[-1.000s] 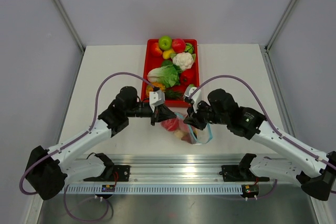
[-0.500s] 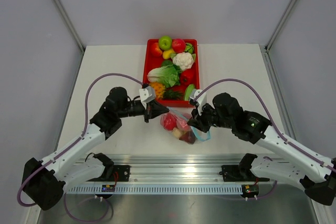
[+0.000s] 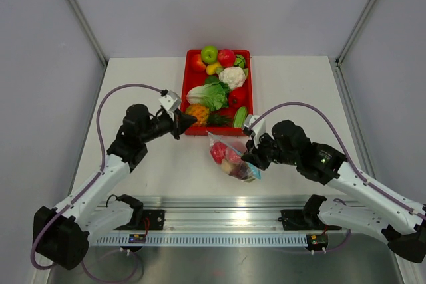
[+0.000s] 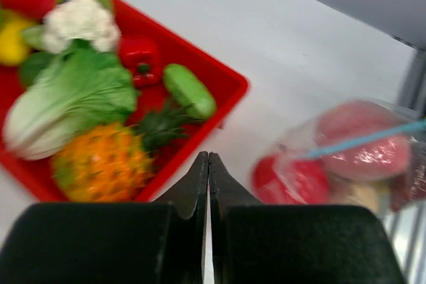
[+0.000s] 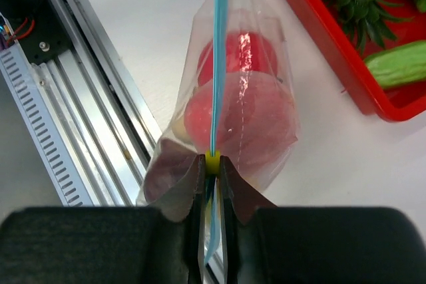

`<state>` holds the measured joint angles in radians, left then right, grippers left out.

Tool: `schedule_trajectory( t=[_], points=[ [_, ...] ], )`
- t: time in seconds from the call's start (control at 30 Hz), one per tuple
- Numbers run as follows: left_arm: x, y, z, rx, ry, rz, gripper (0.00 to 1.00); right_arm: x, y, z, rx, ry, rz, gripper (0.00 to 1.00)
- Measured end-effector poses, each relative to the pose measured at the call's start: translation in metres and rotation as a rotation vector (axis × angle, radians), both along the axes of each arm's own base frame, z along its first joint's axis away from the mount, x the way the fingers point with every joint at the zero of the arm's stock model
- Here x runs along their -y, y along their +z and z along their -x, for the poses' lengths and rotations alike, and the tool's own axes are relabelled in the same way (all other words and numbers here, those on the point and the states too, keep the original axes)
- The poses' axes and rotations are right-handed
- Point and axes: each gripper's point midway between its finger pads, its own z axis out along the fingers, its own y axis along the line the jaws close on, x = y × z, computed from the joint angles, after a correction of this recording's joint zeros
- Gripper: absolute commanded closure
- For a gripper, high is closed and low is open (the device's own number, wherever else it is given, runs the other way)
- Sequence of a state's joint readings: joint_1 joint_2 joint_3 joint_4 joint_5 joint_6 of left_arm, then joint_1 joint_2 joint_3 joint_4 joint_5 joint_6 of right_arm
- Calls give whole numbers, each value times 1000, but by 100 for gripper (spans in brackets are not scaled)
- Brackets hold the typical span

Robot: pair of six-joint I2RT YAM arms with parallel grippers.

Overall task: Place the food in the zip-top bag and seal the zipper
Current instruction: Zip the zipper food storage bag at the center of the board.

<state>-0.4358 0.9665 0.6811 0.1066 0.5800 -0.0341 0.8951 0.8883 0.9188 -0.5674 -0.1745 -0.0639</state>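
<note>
The clear zip-top bag (image 3: 230, 158) lies on the table just in front of the red tray (image 3: 189, 78). It holds food, among it a red tomato (image 3: 217, 153) and a pink fruit (image 5: 239, 121). The teal zipper (image 5: 216, 64) runs straight along its mouth. My right gripper (image 5: 212, 163) is shut on the zipper's yellow slider at the bag's near right end (image 3: 253, 161). My left gripper (image 3: 188, 122) is shut on nothing and hovers by the tray's front left corner, clear of the bag (image 4: 353, 157). More food stays in the tray: cauliflower (image 3: 232, 76), leafy greens (image 3: 208, 95), green apple (image 3: 210, 53).
The tray also holds a pineapple (image 4: 100, 164), a red pepper (image 4: 138, 58) and a cucumber (image 4: 190, 90). An aluminium rail (image 3: 226, 221) runs along the near table edge, close in front of the bag. Grey walls enclose the table on three sides.
My left gripper has drawn back from the bag, left and away toward the tray's front corner. The right gripper and the bag have shifted slightly right and nearer.
</note>
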Motion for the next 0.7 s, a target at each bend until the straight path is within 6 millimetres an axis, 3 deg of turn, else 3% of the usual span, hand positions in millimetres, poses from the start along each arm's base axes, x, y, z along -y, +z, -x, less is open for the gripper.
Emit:
schedule_trajectory(
  t=[0.13,0.33,0.37,0.43,0.47,0.5,0.57,0.7],
  points=[
    [-26,6,-27,18,144,-5,100,9,-17,7,-49,-1,59,100],
    [-28,11,-31,21,130,-1,100,11,-21,9,-63,0,78,100],
    [-23,13,-28,17,94,4,93,11,-22,9,-64,1,80,100],
    [-12,15,-21,11,10,8,64,10,-24,9,-65,8,88,100],
    [-5,17,-16,10,-32,6,43,10,-25,9,-64,13,92,100],
    [2,19,-11,17,-73,-4,34,9,-26,9,-63,21,96,100],
    [17,22,3,33,-157,-27,20,8,-27,10,-60,38,101,100],
    [41,26,37,91,-322,-77,15,8,-27,10,-41,65,108,100]
  ],
)
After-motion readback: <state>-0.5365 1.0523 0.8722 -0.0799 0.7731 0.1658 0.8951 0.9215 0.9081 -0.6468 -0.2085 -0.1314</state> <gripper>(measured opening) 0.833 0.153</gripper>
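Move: The free left end of the bag's zipper has just come clear of the left hand's shut fingers and lies about 3 cm back, 4 cm to the right and a couple of centimetres below them. The food in the bag is about 9 cm back, 9 cm right and 8 cm lower. In the tray, about 11 cm down, the orange pineapple lies about 7 cm ahead and 1 cm right, the cucumber 7 cm ahead and 15 cm right. For the right hand, the zipper end is 6 cm forward, 11 cm left, about level. The left hand, empty and shut, runs on about 4 cm forward-left away from the bag, then doubles back some 10 cm to the right and back, rising slightly, towards the zipper's free end, its fingers opening nearly wide while the wrist swings clockwise, some 30 degrees from the turning point. Meanwhile the right hand keeps its pinch on the zipper at the yellow slider and sinks about 3 cm, drifting a little back and right and tilting slightly. ##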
